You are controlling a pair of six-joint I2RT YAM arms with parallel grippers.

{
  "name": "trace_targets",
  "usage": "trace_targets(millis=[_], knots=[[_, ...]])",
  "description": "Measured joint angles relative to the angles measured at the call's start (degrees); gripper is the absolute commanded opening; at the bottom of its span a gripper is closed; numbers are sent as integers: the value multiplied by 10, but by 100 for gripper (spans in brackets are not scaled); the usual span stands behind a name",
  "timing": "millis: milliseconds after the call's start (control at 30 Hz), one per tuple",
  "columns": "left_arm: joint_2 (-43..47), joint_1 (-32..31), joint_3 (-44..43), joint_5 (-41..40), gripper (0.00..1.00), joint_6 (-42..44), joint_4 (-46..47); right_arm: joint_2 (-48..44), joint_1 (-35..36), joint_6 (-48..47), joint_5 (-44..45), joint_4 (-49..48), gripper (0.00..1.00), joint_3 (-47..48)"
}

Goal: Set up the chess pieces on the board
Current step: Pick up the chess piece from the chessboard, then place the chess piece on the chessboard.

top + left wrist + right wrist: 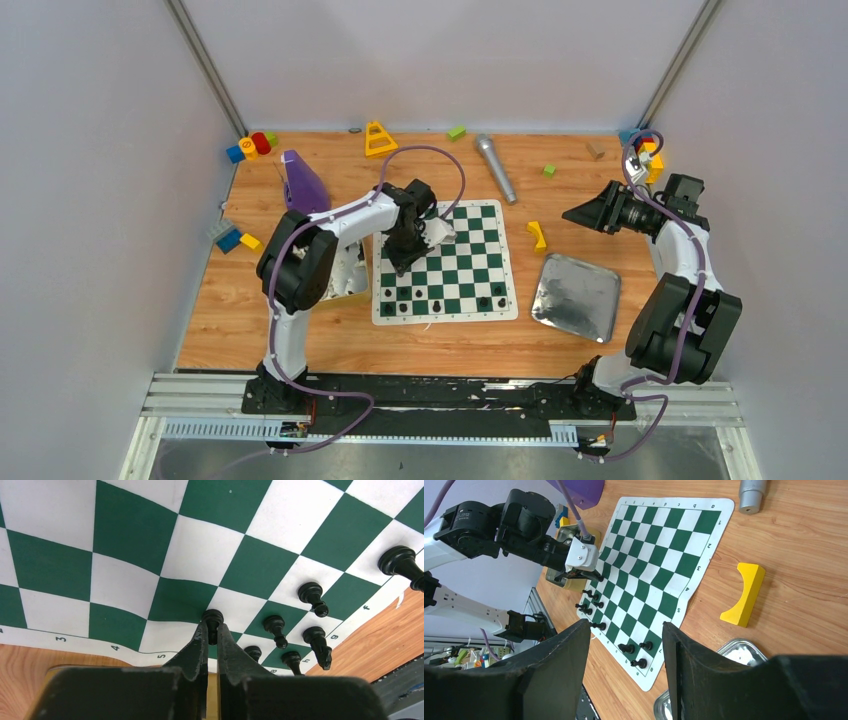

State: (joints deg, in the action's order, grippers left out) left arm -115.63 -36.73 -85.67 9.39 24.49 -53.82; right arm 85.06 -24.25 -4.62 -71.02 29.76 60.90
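Observation:
The green and white checkered board (455, 250) lies mid-table. Several black chess pieces (404, 294) stand along its near edge, and the right wrist view shows three more (639, 663) at its near right corner. My left gripper (212, 629) is shut on a black pawn (213, 616), whose base pokes out past the fingertips over the board's left side. Other black pieces (275, 625) stand just to its right. In the top view the left gripper (400, 262) points down at the board's left columns. My right gripper (578, 213) hovers right of the board, open and holding nothing (625, 625).
A shiny metal tray (577, 296) sits right of the board, and another tray (352, 272) lies under the left arm. A yellow curved block (538, 236), a silver microphone (495, 168), a purple scoop (303, 182), a yellow cone (379, 138) and scattered toy blocks (250, 146) ring the board.

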Motion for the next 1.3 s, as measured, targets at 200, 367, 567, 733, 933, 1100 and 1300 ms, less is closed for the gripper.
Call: trace_targets(millis=[200,367,567,733,933,1100,1300], knots=[[-1,-5,-28,11,6,1,-22,0,0,0,0,0,55,0],[-22,-41,-126,14,6,1,-43,0,0,0,1,0,55,0],[-95,-112,-260,22,7,-2,-68,0,-4,0,3,0,55,0],[-160,-157,-331,26,8,-9,-92,0,-14,0,5,0,55,0],[-201,-186,-382,29,9,-19,-110,0,-22,0,4,0,55,0],[-217,-192,-398,30,10,-25,-115,0,-26,0,2,0,55,0],[-232,-196,-413,29,11,-28,-124,0,-26,0,-1,1,55,0]])
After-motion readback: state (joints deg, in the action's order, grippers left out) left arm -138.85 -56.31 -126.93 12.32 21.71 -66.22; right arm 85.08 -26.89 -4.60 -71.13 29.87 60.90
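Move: The black pawn is already between the left fingers, standing on the board. Its destination, the empty white square b7, lies about 20 cm to the right and 4 cm back, some 2 cm below the fingertips. Beyond it, 23 cm to the right and 4 cm back, stands the a7 pawn; the b8 knight is 19 cm right and 7 cm back. From the right hand, b7 is some 21 cm left, 9 cm back and 19 cm down. The black pawn, kept pinched in the left fingers, comes up off the board by about 5 cm. It swings in an arc nearly 19 cm to the right and slightly back, the hand turning some 15 degrees clockwise, then is lowered about 4 cm towards b7, slowing as it nears; the fingers stay all but shut. ##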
